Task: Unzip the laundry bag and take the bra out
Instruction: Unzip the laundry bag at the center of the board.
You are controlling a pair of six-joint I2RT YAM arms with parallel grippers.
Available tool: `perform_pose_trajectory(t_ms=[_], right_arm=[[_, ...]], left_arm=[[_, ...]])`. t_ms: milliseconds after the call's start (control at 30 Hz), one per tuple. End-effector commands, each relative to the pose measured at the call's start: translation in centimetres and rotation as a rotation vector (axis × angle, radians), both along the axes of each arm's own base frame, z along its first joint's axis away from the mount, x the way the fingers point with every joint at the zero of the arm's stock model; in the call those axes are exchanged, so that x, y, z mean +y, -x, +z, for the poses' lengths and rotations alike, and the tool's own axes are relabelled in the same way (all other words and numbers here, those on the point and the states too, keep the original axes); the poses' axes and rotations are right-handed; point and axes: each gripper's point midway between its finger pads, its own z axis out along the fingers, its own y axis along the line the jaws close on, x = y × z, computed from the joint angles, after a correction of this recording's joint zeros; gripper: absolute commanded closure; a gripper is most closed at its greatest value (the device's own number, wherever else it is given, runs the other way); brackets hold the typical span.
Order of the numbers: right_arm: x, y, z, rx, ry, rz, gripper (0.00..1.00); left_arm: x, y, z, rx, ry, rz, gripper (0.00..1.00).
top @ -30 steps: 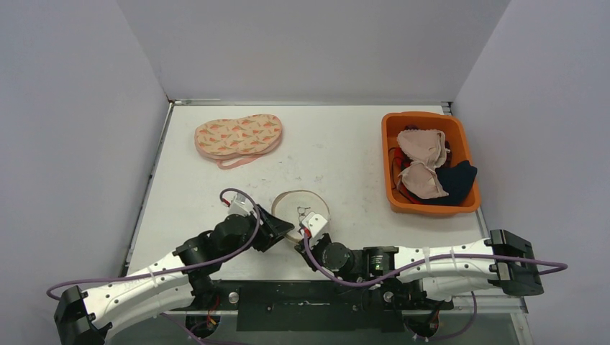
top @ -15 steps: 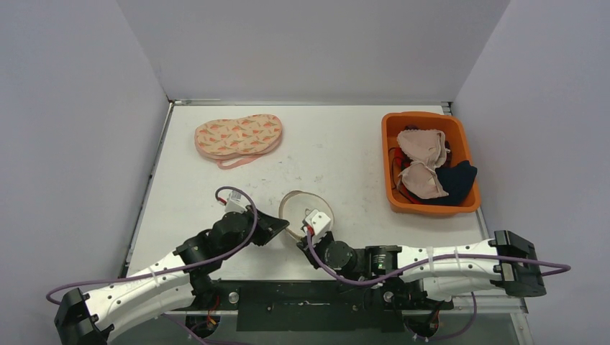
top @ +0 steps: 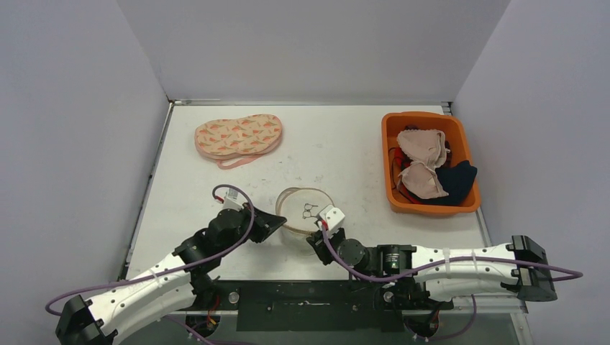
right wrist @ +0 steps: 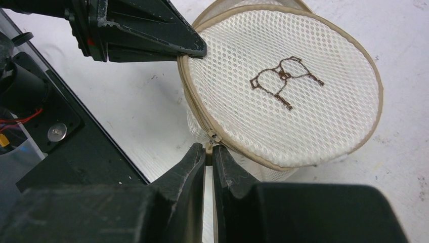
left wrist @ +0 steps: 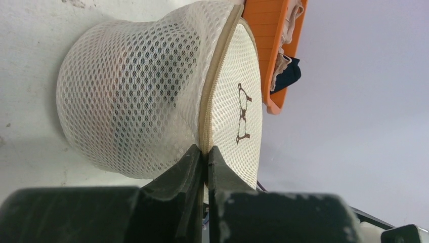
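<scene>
The laundry bag (top: 305, 208) is a round white mesh pouch with a beige zip rim and a brown bra outline stitched on its lid (right wrist: 286, 78). It sits near the table's front edge, between both arms. My left gripper (left wrist: 205, 150) is shut on the bag's beige rim (left wrist: 215, 86), at the bag's left side in the top view (top: 279, 220). Shut on the small beige zipper pull (right wrist: 208, 147), my right gripper (right wrist: 208, 149) is at the bag's near edge (top: 317, 230). The zip looks closed. Only a dim dark shade (left wrist: 152, 71) shows through the mesh, and the bra inside is hidden.
An orange bin (top: 393, 194) holding pale and dark garments stands at the right. A peach patterned padded piece (top: 238, 136) lies at the back left. Grey walls close in the table on three sides. The black base rail (top: 309, 298) runs along the near edge.
My left gripper has closed onto the bag's rim. The bag tipped up, then settled flatter and slightly right. The right arm shifted right, still holding the pull.
</scene>
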Motion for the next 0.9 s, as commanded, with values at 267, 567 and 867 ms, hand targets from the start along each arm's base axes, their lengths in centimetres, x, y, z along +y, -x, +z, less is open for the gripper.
perform_pose_trajectory(t_ms=[267,567,867], right_arm=[[-1.5,-1.1,0.6,0.003,-0.037,-0.067,0.95],[-0.7,-0.9,1.2,-0.003,-0.048,-0.035,0.95],[1.5,-0.4,1.8,-0.010,-0.056,0.040,0.95]], left_arm=[[-1.5,-1.8,2.6,-0.103,-0.023,-0.137,0.59],[-1.8,2.8,4.9,-0.125,-0.005,-0.227,0.20],[-3.7,3.2,4.5,-0.116,0.006,-0.182,0.22]])
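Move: The left hand still pinches the laundry bag's zipped rim. The zipper slider lies about 6 cm back and 7 cm to its right, level with it, while the lid's middle is some 2 cm ahead and 6 cm right, a little below. The mesh body hangs about 5 cm right and 7 cm down. For the right hand, which already grips the zipper's end tab, the slider sits only about 1 cm ahead and 1 cm left of its fingertips. Forward and down by about 2 cm first, the left hand opens its fingers wide and lets go of the rim, then draws back some 6 cm while rising and easing right, towards the slider at the right fingertips, turning about 15 degrees clockwise and sinking slightly at the end. The right hand keeps its pinch on the zipper's end tab, nearly in place. ##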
